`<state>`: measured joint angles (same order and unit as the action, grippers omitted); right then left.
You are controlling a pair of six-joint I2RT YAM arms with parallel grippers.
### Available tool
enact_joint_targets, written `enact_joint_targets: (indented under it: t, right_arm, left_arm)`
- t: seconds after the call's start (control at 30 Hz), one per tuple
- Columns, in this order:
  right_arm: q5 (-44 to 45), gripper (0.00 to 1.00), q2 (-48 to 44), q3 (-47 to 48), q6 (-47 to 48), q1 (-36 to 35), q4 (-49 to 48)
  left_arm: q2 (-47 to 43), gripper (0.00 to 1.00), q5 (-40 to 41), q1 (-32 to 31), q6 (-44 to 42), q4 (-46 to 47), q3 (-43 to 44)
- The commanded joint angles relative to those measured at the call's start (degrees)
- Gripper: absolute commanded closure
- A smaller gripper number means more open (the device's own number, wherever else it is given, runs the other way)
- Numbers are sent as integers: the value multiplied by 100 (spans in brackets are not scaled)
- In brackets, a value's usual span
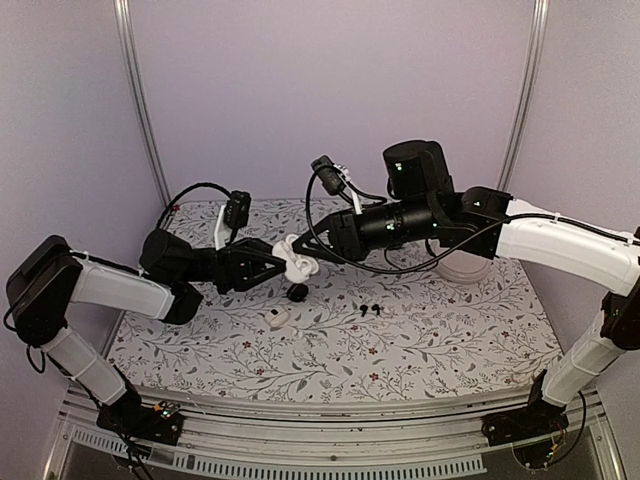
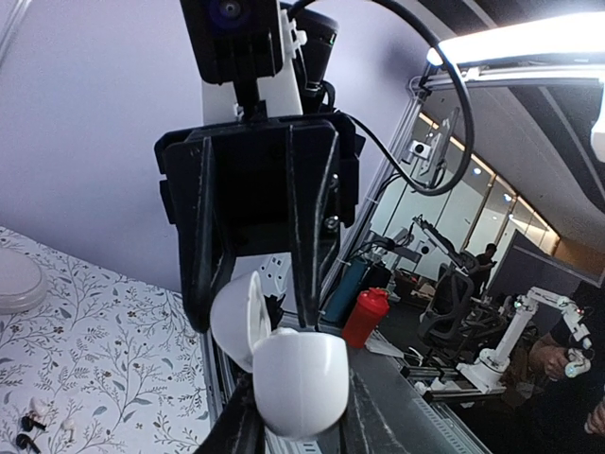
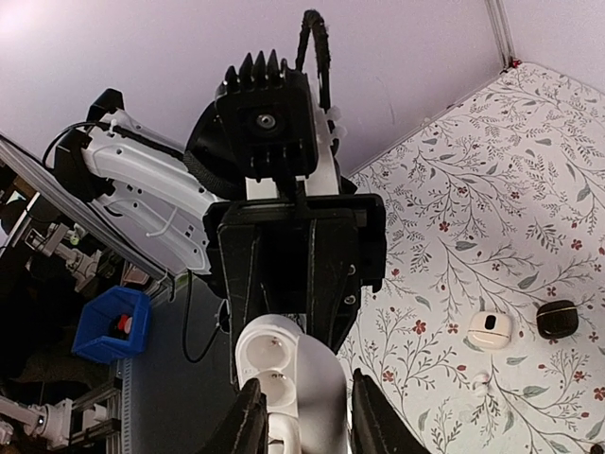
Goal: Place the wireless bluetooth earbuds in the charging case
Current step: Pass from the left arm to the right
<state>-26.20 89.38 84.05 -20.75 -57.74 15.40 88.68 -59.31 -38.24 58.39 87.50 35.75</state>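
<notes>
The white charging case (image 1: 293,263) hangs above the table with its lid (image 2: 236,317) flipped open. My left gripper (image 1: 283,258) is shut on its rounded body (image 2: 301,378). From the right, my right gripper (image 3: 307,416) has its fingers (image 3: 248,421) close against both sides of the case, whose two round sockets (image 3: 271,367) face the right wrist camera. A pair of black earbuds (image 1: 370,310) lies on the table in front of the arms, also low in the left wrist view as black earbuds (image 2: 26,437). A small white earbud (image 3: 482,380) lies on the cloth.
A round black case (image 1: 298,292) and a small white case (image 1: 275,317) sit on the flowered cloth below the grippers. A white round dish (image 1: 465,268) stands under the right arm. Cables loop above both wrists.
</notes>
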Motion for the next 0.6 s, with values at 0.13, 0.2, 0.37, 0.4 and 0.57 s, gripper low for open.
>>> enact_joint_targets:
  t: [0.13,0.2,0.37,0.4,0.57]
  right_arm:
    - [-120,80,-26,72,-60,16,29]
    - [-123,80,-31,55,-69,10,46]
    - [-90,91,-53,62,-69,16,84]
    - [-81,92,-53,73,-69,17,97]
    - [26,96,-70,191,11,14,266]
  left_arm:
    - [148,100,-11,-95,21,1691,195]
    - [149,100,-2,-96,21,1691,204]
    - [166,98,41,-96,46,1691,205]
    - [178,95,42,-95,57,1691,197]
    - [206,81,59,-96,90,1682,153]
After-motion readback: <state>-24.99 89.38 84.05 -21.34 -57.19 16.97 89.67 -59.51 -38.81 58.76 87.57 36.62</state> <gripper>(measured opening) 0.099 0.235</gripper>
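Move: The charging case's open lid sits right between the right hand's parted fingers, its middle about 1 cm to the left and 1 cm below that hand point; from the left hand, which holds the case body, the lid is some 3 cm ahead and 2 cm to the right, at about the same height. The case body's middle is roughly 3 cm back from the right hand, 2 cm left and 1 cm lower. On the table some 25 cm below that hand, the black case lies about 16 cm ahead and 3 cm left. The charging case's lid is taken between the right fingers, which close from about a third open to nearly shut and pinch it, the right hand at first staying in place. Then that hand eases forward and down, roughly 1 cm in all, with hardly any turn. The left hand stays put and keeps its grip on the case body. ##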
